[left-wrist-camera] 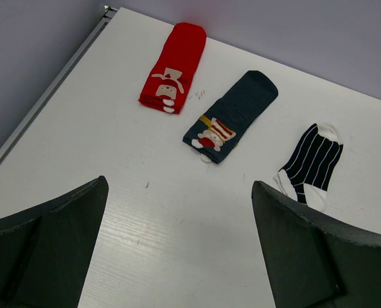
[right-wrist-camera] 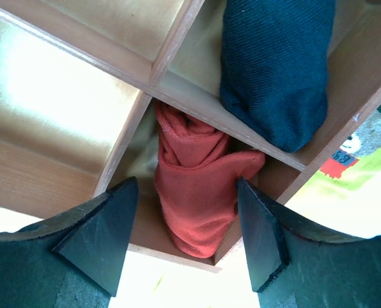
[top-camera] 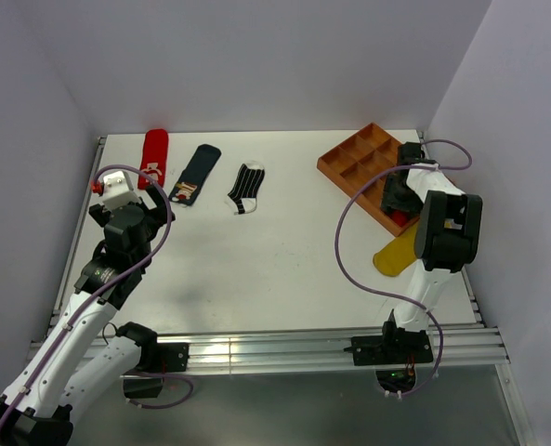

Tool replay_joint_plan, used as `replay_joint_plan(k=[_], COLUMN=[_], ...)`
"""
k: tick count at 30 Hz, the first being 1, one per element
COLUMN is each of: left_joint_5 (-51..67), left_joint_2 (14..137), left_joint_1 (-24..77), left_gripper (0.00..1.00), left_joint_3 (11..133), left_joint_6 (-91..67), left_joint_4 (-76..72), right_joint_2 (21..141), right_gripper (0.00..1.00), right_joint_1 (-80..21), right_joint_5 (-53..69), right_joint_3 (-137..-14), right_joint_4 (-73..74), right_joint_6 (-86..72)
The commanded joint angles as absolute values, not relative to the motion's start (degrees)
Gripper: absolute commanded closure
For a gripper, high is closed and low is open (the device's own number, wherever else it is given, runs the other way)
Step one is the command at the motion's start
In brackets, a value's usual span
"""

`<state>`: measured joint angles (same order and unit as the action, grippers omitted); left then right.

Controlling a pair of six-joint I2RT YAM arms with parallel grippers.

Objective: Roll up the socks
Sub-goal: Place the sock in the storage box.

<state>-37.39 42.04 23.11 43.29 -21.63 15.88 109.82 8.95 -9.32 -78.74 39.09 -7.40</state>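
Three socks lie flat at the back left of the table: a red sock (left-wrist-camera: 175,66) with white marks, a navy sock (left-wrist-camera: 232,116) with a patch, and a black-and-white striped sock (left-wrist-camera: 313,160). My left gripper (left-wrist-camera: 180,186) hangs open over bare table in front of them. In the right wrist view a rolled red sock (right-wrist-camera: 190,160) sits in a compartment of the wooden tray (right-wrist-camera: 81,61), with a rolled navy sock (right-wrist-camera: 274,70) in the compartment beside it. My right gripper (right-wrist-camera: 185,189) is open, its fingers on either side of the red roll. A mustard yellow sock (top-camera: 396,253) lies flat just in front of the tray.
The wooden tray (top-camera: 349,158) stands at the back right, tilted diagonally, with several bare compartments. White walls close the table at the back and both sides. A metal rail (top-camera: 256,348) runs along the near edge.
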Motion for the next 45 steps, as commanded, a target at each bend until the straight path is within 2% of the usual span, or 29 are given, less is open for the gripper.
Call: replay_joint_plan(k=[1, 18, 24, 37, 45], left_joint_5=[-37.3, -37.3, -37.1, -37.0, -36.5], left_joint_2=[41.4, 41.0, 41.3, 40.8, 39.8], left_joint_1=[23.4, 23.4, 23.4, 23.3, 23.3], left_gripper=[0.00, 0.01, 0.01, 0.01, 0.00], left_joint_3=[43.0, 42.9, 43.0, 43.0, 43.3], left_joint_6=[-20.6, -20.7, -20.8, -21.0, -21.2], left_joint_4=[14.5, 14.7, 14.8, 15.0, 15.2], right_joint_2=[106.0, 108.5, 99.3, 91.3, 76.4], right_gripper=[0.30, 0.30, 0.30, 0.30, 0.32], right_joint_1=[9.3, 13.9, 13.9, 13.9, 12.8], right_joint_5=[-6.0, -2.0, -1.0, -9.1, -7.9], right_joint_3=[-79.6, -74.5, -73.7, -72.5, -56.9], right_joint_4=[39.0, 34.5, 31.6, 32.4, 30.5], right_joint_6=[-7.6, -12.6, -13.8, -19.4, -27.1])
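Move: The right hand, its fingers already parted around the rolled red sock in the storage box's near corner compartment, has the sock's middle about 1 cm ahead, centred left to right and 2 cm below. The navy sock in the next compartment lies roughly 8 cm ahead and 4 cm right; the yellow sock outside the box is some 6 cm back and 3 cm right. From the idle left hand, the red sock is about 11 cm ahead, 76 cm right and 24 cm lower. The right hand, fingers still parted, rises about 8 cm off the red sock, then draws 4 cm back. ##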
